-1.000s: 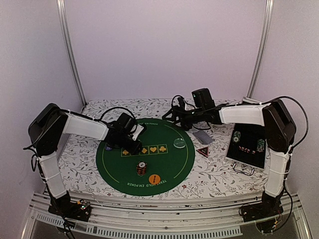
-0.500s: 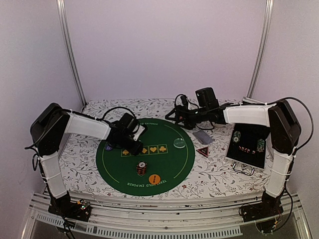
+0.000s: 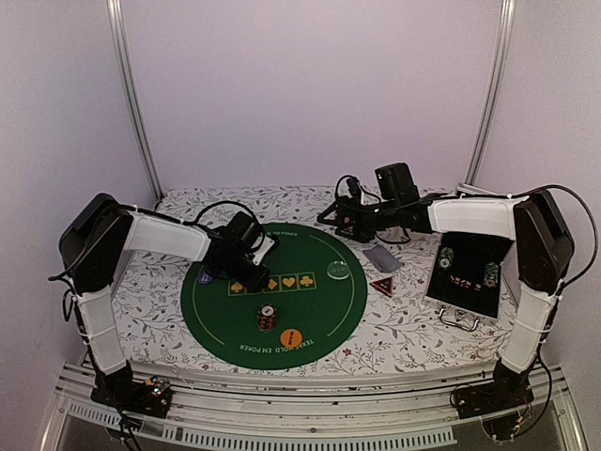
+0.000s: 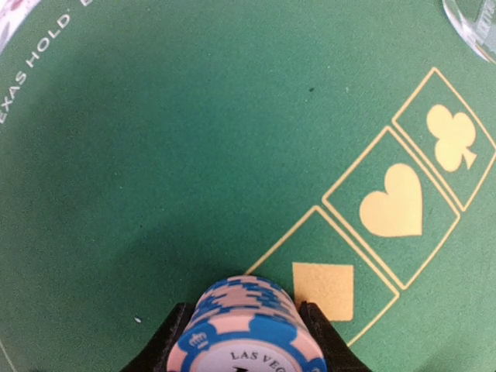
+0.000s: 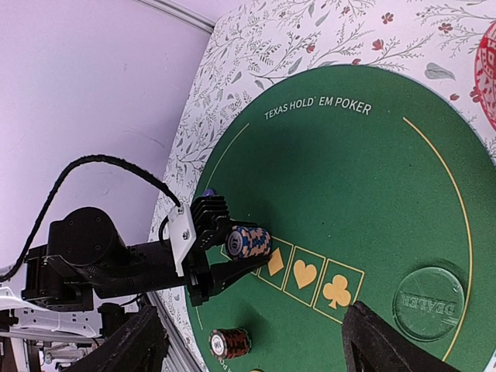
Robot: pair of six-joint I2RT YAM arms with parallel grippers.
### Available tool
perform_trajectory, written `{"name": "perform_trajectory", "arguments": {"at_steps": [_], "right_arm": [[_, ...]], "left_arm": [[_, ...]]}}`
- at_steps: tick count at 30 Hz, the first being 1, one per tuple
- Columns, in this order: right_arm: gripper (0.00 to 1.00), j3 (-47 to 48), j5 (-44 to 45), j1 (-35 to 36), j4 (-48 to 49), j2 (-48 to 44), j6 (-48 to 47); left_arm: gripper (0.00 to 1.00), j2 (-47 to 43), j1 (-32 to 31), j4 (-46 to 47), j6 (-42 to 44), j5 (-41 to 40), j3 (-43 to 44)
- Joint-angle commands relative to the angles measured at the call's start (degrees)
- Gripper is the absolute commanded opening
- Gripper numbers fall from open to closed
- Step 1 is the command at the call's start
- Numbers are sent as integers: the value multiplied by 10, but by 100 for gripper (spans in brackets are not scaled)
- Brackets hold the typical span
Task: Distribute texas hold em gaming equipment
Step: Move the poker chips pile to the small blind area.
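My left gripper is shut on a blue-and-pink striped chip stack, a black finger pressing on each side. It is over the left end of the green poker mat, beside the yellow diamond square. In the right wrist view the same stack stands upright in that gripper. A red-and-black chip stack, an orange button and a clear dealer button lie on the mat. My right gripper hovers open at the mat's far edge, holding nothing.
Grey-backed cards and a black-and-red triangular marker lie on the floral cloth right of the mat. A black case with more chips sits at the right. A blue button lies by the mat's left edge.
The right arm has drifted a little to the right along the mat's far edge. The left gripper stays in place around the blue-and-pink stack.
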Motion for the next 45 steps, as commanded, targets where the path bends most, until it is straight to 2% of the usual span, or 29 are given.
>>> {"name": "perform_trajectory", "arguments": {"at_steps": [1,14,33,45], "right_arm": [[81,-6,8,-6,1,-27,-11],[81,-31,6,-24,-1,-62,-21],[81,-64,8,-55,-25,-116,-52],[82,-81,6,-62,-25,-129,-55]], "left_arm": [[19,33,0,-84,-2,3,-27],[17,-21,59,-88,-15,-47,-58],[16,-18,163,-57,-13,-103,-63],[15,-20,196,-41,-9,-101,-56]]}}
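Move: The left gripper holds the blue chips pile low over the card row. The small blind area, marked by the blue button, lies some 15 cm to its left and 2 cm ahead. The red chips pile stands about 11 cm back and 3 cm right of that gripper; the orange button is 17 cm back, 8 cm right. From the empty right gripper, the blue button is about 32 cm left, 2 cm back, 18 cm below. Keep the blue chips pile pinched and bring the left gripper about 12 cm left, low and level over the mat, easing some 4 cm forward once under way, to close in on the blue button. Turn it almost 20 degrees counter-clockwise as it goes. Meanwhile draw the open right gripper off to the right and a little up, away from the mat's centre. ##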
